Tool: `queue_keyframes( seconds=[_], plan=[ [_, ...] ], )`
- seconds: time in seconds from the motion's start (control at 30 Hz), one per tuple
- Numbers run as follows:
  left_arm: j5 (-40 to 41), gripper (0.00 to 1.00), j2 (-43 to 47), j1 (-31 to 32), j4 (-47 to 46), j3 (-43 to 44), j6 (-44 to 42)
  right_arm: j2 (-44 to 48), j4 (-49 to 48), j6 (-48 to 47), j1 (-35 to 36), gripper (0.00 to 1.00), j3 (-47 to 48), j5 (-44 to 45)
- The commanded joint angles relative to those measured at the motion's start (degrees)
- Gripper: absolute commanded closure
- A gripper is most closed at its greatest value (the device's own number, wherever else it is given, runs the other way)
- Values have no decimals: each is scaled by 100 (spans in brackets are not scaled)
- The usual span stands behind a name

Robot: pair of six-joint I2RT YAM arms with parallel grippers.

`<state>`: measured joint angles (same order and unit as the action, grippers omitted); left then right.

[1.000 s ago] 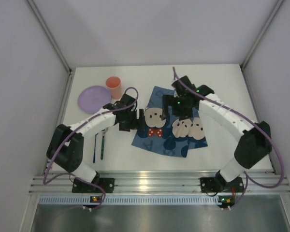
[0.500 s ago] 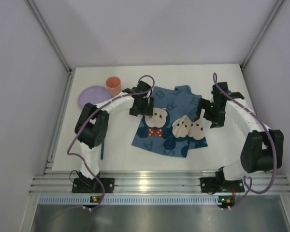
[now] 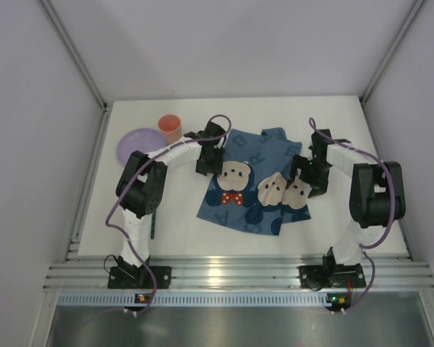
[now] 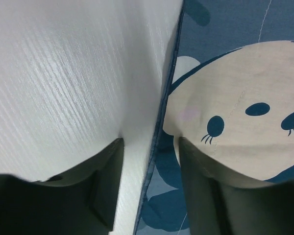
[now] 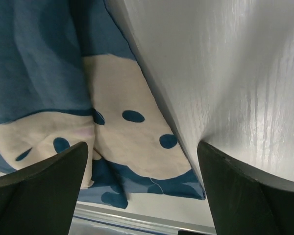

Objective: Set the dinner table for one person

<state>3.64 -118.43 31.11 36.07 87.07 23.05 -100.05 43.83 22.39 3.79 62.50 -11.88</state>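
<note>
The dinner table (image 3: pixel 333 123) is a white top with a blue cartoon placemat (image 3: pixel 249 195) lying at its middle, rumpled near its right side. My left gripper (image 3: pixel 208 160) is low over the mat's upper left edge. In the left wrist view it (image 4: pixel 150 143) stands open, one finger on the table (image 4: pixel 63 73), the other on the placemat (image 4: pixel 235 98), with the hem between them. My right gripper (image 3: pixel 307 175) is at the mat's right edge. In the right wrist view it (image 5: pixel 142 147) is wide open over the placemat (image 5: pixel 39 58) and the table (image 5: pixel 235 58), holding nothing.
A purple plate (image 3: pixel 137 144) and an orange cup (image 3: pixel 170 129) stand at the back left. A thin dark utensil (image 3: pixel 152 224) lies by the left arm's elbow. Grey walls close in the table at the back and on both sides.
The placemat lies as it did before. My left gripper moved up to the mat's upper left edge and its jaws narrowed. My right gripper swung from mid-mat to the right edge.
</note>
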Motion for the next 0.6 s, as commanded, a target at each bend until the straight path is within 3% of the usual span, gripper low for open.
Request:
queue_keyframes(
  seconds=[0.0,0.03,0.2,0.3,0.4,0.43,0.53,0.57],
  plan=[
    [-276,46,-233,-44,22,47,-125,-277,-454,-139,-115,7,394,-78],
    [-328,54,-233,-53,5,30,-134,-435,-463,-139,-107,8,455,-78],
    [-636,69,-163,-123,-153,-93,-204,-823,-551,-77,-107,21,667,-218],
    [-855,82,-163,-149,-232,-129,-248,-928,-657,2,-80,38,614,-359],
    [-979,100,-189,-149,-268,-94,-248,-955,-701,2,-36,67,553,-368],
    [-979,100,-250,-149,-224,-24,-239,-938,-692,2,-36,81,518,-359],
    [-1005,100,-260,-176,-189,-5,-222,-876,-675,-51,-63,100,404,-289],
    [-1006,100,-242,-184,-197,-23,-222,-867,-674,-77,-72,100,386,-280]
  ],
)
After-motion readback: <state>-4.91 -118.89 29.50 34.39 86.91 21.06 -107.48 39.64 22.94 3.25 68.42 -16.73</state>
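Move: The napkin's left edge runs between the left hand's open fingers, about 1 cm to its right and 1 cm below; the cup stands some 13 cm to the left and 12 ahead of that hand, the plate about 22 left and 9 ahead. For the right hand, the spot to grip on the napkin's right edge is roughly 4 cm ahead, 2 cm left and 1 cm below, the napkin's middle about 15 cm left and 1 ahead. Right hand skims about 4 cm forward, left eases 1 cm right, both closing to pinch opposite napkin edges. ##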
